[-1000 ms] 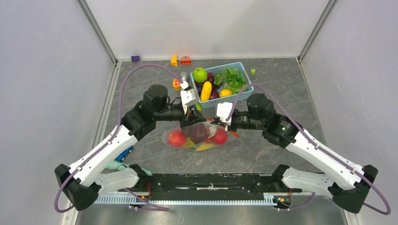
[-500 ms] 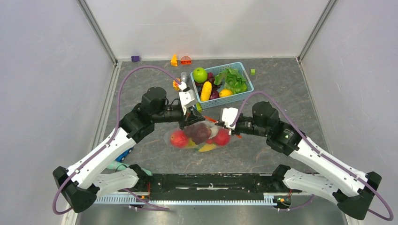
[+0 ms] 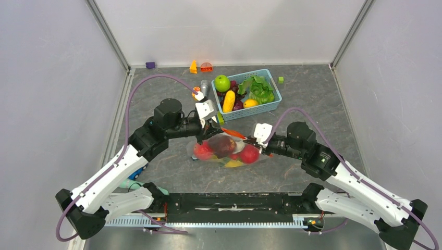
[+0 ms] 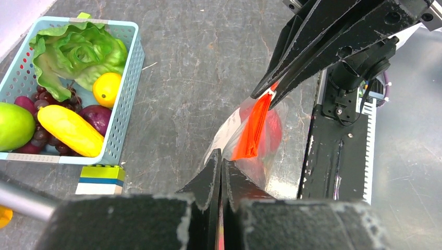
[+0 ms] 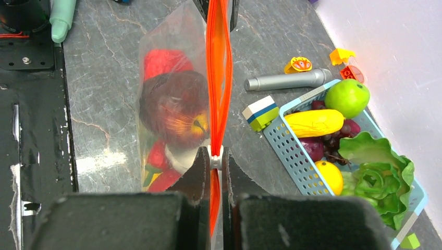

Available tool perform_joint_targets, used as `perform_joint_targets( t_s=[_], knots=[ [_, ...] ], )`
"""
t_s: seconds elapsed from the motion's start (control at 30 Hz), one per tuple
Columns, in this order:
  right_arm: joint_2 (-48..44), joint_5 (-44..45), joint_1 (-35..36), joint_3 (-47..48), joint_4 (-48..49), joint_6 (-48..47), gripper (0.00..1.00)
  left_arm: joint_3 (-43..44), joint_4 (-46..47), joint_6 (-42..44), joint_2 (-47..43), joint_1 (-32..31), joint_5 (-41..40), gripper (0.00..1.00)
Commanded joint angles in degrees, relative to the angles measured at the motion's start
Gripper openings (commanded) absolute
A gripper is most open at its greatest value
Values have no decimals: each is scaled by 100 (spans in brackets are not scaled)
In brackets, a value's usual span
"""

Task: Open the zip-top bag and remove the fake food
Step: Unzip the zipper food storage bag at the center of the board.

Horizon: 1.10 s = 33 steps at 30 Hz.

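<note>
The zip-top bag [image 3: 216, 158] hangs low over the table between both arms, and its orange-red zip strip [image 5: 219, 78] has parted into two strands. Inside lies the fake food: a dark maroon fruit [image 3: 223, 145], red fruits [image 3: 250, 154] and a yellow piece [image 3: 234, 163]. My left gripper [image 3: 208, 133] is shut on the bag's top edge at the left end [image 4: 221, 156]. My right gripper [image 3: 249, 140] is shut on the white slider [image 5: 215, 151] of the zip strip. The left wrist view shows the right gripper [image 4: 269, 94] pinching the strip's far end.
A light-blue basket [image 3: 269, 104] behind the bag holds a green apple [image 3: 222, 83], lettuce [image 3: 256, 88], grapes and yellow pieces. A grey cylinder [image 3: 204, 86] and a striped block [image 5: 259, 112] lie beside it. Small toys sit at the back wall, and a toy car [image 3: 136, 171] lies near the left arm.
My right gripper has drawn back to the right with the slider, parting the zip strip. The bag has shifted slightly right and lower. The left gripper keeps its hold.
</note>
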Motion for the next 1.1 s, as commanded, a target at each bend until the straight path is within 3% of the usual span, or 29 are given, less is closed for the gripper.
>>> perform_joint_targets(
  t_s=[0.0, 0.57, 1.0, 1.03, 1.07],
  knots=[
    [-313, 327, -19, -269, -324, 341, 0, 209, 89, 348, -139, 144, -730, 2],
    [-626, 656, -18, -751, -446, 750, 0, 493, -113, 581, -21, 549, -942, 2],
    [-275, 375, -23, -333, -406, 955, 0, 772, -182, 576, 361, 559, 567, 3],
    [-264, 414, -23, -295, -389, 990, 0, 750, -208, 610, 341, 557, 698, 9],
    [-265, 452, -23, -262, -379, 1009, 0, 733, -255, 649, 313, 557, 794, 22]
  ],
)
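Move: The bag's orange zipper is stretched between the hands: its left end is in the left fingers, and its slider, pinched by the right fingers, is about 9 cm to the left hand's right, 3 cm back and 3 cm lower. The food sags some 6 cm below the right hand, 5 cm to its left and 1 cm back; the zipper's right end is 9 cm to its right, 5 cm back and 3 cm lower. From the left hand, the basket is roughly 25 cm ahead, 11 cm right and 23 cm down. The zipper, still drawn taut as the right hand pulls its slider about 1 cm rightward, comes out of the left fingers. The left hand, after sinking slightly, jerks forward and left and rises, ending some 3 cm farther forward, its fingers parted a crack. The right hand keeps its pinch and drops about 5 cm, drifting 2 cm right and tilting. ##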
